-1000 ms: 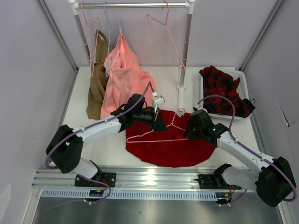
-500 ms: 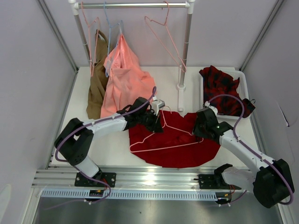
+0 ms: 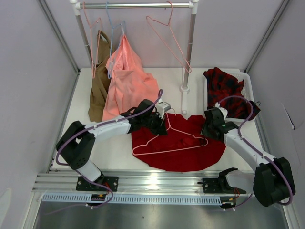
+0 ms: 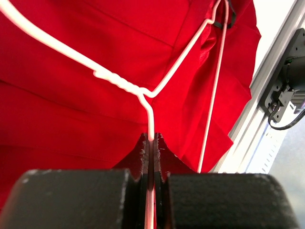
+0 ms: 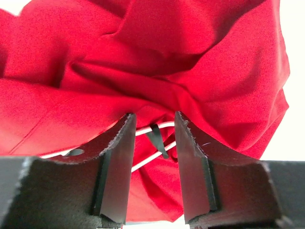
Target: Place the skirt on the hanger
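The deep-red skirt [image 3: 183,150] lies spread on the table between the two arms. The pale-pink hanger [image 3: 167,149] rests on top of it, hook end toward the left arm. My left gripper [image 3: 159,125] is shut on the hanger's wire neck [image 4: 150,119], just below the twisted joint, with the skirt [image 4: 71,114] beneath. My right gripper [image 3: 208,132] is at the skirt's right edge by the hanger's right corner. In the right wrist view my right gripper [image 5: 152,120] stands open, with the hanger wire [image 5: 144,130] and a dark loop strap [image 5: 157,138] between its fingers, over bunched skirt [image 5: 181,62].
A clothes rack [image 3: 190,47] stands at the back with a brown garment [image 3: 99,90], a salmon-pink garment [image 3: 128,81], a light blue hanger [image 3: 112,38] and another pink hanger [image 3: 169,38]. A white bin [image 3: 208,102] at the right holds a red-and-black checked garment [image 3: 228,90].
The right gripper opened and moved right toward the skirt's edge. The left gripper shifted the hanger, which turned so its left corner sits nearer the table's front edge. The skirt slid slightly right.
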`<act>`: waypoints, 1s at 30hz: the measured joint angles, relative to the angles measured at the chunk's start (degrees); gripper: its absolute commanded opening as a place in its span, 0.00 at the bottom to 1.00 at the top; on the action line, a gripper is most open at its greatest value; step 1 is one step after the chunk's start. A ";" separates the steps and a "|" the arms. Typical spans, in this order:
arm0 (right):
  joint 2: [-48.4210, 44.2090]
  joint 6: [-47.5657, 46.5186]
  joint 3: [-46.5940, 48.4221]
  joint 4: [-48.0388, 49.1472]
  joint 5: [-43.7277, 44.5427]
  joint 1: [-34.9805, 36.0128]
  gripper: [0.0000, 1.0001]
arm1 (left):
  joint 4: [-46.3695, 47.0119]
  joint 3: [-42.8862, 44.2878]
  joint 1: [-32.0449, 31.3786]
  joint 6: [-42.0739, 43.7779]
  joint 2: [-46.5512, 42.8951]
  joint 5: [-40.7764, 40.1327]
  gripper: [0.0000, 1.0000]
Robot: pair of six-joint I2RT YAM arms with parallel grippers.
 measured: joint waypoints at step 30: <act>4.28 -2.56 0.13 1.73 -6.58 4.11 0.00 | 1.62 8.04 -8.92 2.89 9.77 -3.28 0.00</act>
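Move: The right hand, open, hovers about 4 cm above the red skirt's upper fold, which lies some 1 cm ahead. The hanger's right end with its dark band is about 2 cm behind the hand point and 5 cm below; the white basket stands roughly 21 cm ahead and 13 cm to the right. The left hand holds the hanger just beside its neck; that fold lies about 20 cm to its right, level fore and aft, some 5 cm lower. Straight down some 4 cm goes the right hand, its fingers shutting on the skirt's fold beside the hanger; then it lifts about 2 cm and draws the cloth left over the shoulder wire, turning slightly counter-clockwise. Meanwhile the left hand, still gripping the hanger, slides it about 6 cm to the right towards the fold, sinking a little and easing back. ##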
